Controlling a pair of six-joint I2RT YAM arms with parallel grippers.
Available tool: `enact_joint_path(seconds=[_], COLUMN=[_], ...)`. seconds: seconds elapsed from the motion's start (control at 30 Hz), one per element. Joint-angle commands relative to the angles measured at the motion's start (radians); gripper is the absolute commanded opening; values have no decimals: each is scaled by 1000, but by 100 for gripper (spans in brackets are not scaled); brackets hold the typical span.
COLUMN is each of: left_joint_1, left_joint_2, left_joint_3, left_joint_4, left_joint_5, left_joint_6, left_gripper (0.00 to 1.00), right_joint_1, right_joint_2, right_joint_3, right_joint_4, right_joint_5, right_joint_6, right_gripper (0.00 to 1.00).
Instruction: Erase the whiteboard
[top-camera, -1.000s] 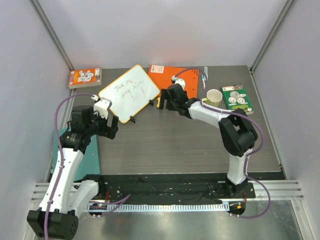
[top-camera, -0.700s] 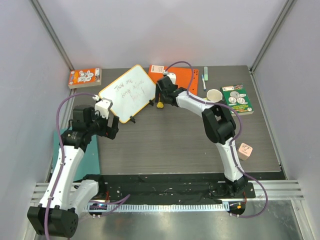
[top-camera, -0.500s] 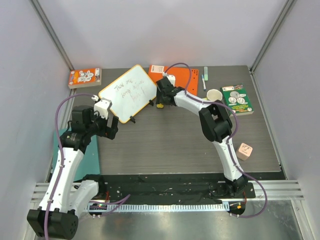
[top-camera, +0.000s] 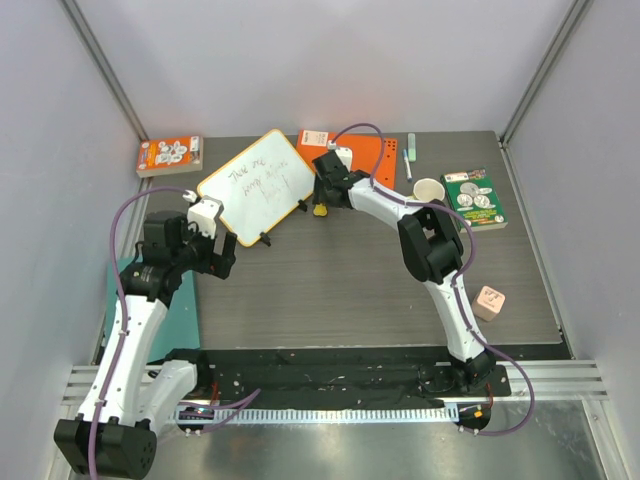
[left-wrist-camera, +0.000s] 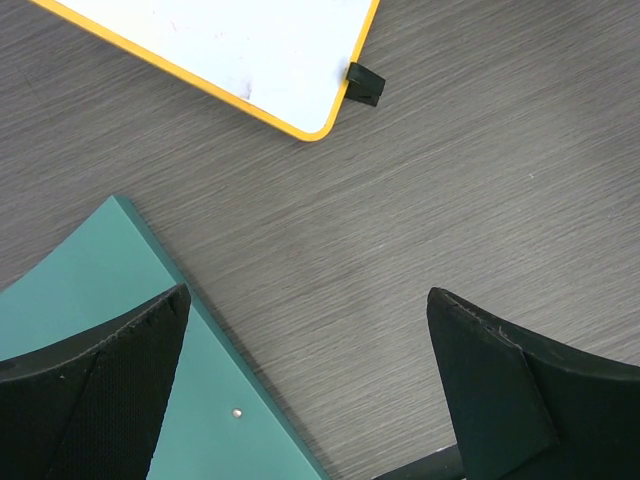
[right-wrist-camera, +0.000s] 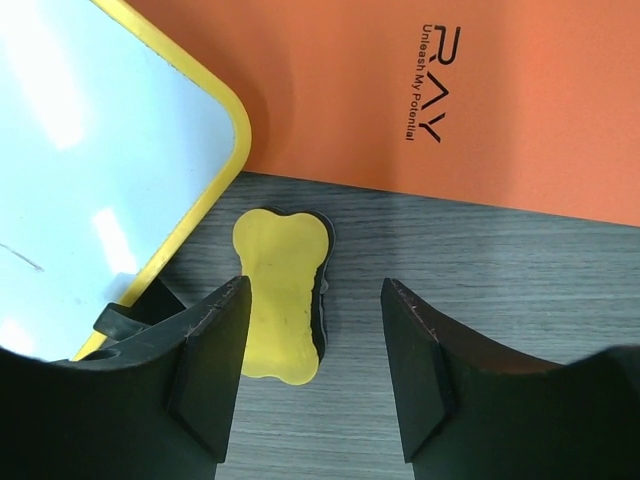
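The whiteboard (top-camera: 258, 187) lies tilted at the back left, with dark handwriting on it; its yellow-rimmed corners also show in the wrist views (left-wrist-camera: 230, 50) (right-wrist-camera: 80, 170). A yellow bone-shaped eraser (right-wrist-camera: 282, 290) lies flat on the table by the board's right corner (top-camera: 319, 210). My right gripper (right-wrist-camera: 313, 300) hangs over it (top-camera: 322, 198), open, jaws astride the eraser; the left finger is close beside it and a gap remains on the right. My left gripper (left-wrist-camera: 308, 293) is open and holds nothing, just below the board's near corner (top-camera: 222, 262).
An orange sheet (right-wrist-camera: 450, 90) lies behind the eraser. A teal sheet (left-wrist-camera: 120, 350) sits under my left gripper. A mug (top-camera: 429, 191), green box (top-camera: 474, 197), pen (top-camera: 409, 156), orange box (top-camera: 169, 155) and pink cube (top-camera: 489, 301) stand around. A black clip (left-wrist-camera: 365, 84) sticks out from the board.
My right gripper has come down toward the eraser and its jaws have narrowed. The left arm has not moved.
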Motion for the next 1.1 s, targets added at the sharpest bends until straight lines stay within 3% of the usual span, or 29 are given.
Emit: enact_joint_path(seconds=[0.0,0.3,0.7,0.8,0.97,1.07], left_joint_1=[1,1,1,1,1,29], left_joint_2=[-5,-14,-19,-8,27,40], left_joint_3=[9,4,1,3,11,9], left_joint_4=[-2,-3,6,14,31,54], left_joint_5=[-17,-22,-42,-48,-74,-14], left_joint_6=[8,5,-1,-2,-14,-19], left_gripper=[100,100,100,100,100,100], right_joint_1=[1,17,31,31,32,32], right_joint_2=[-8,45,41,10,-62,-108], right_joint_3=[17,21,-64,-112,-208,-288], right_joint_4=[34,47,43,43,50,83], right_joint_5=[-29,-44,81,100,95,86], right_joint_6=[21,45,79,71,56,53], right_gripper=[61,61,38,27,24,23])
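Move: The yellow eraser lies about 2 cm to the right hand's left and 2 cm below, neither ahead nor back, nearly under the left finger. The near black clip on the whiteboard is some 6 cm left and level with the hand; the whiteboard's middle is about 15 cm left and 4 cm ahead, and the orange folder's middle some 10 cm ahead and 4 cm right. From the left hand the eraser is about 23 cm ahead, 20 cm right and 17 cm below. Sidling left about 2 cm and sinking nearly as far, the right hand brings its part-open fingers around the eraser, then narrows them until they pinch its two long sides. With the grip taken and at the same low height, it draws the eraser back roughly 1.5 cm and as much to the right, away from the whiteboard and the orange folder. ##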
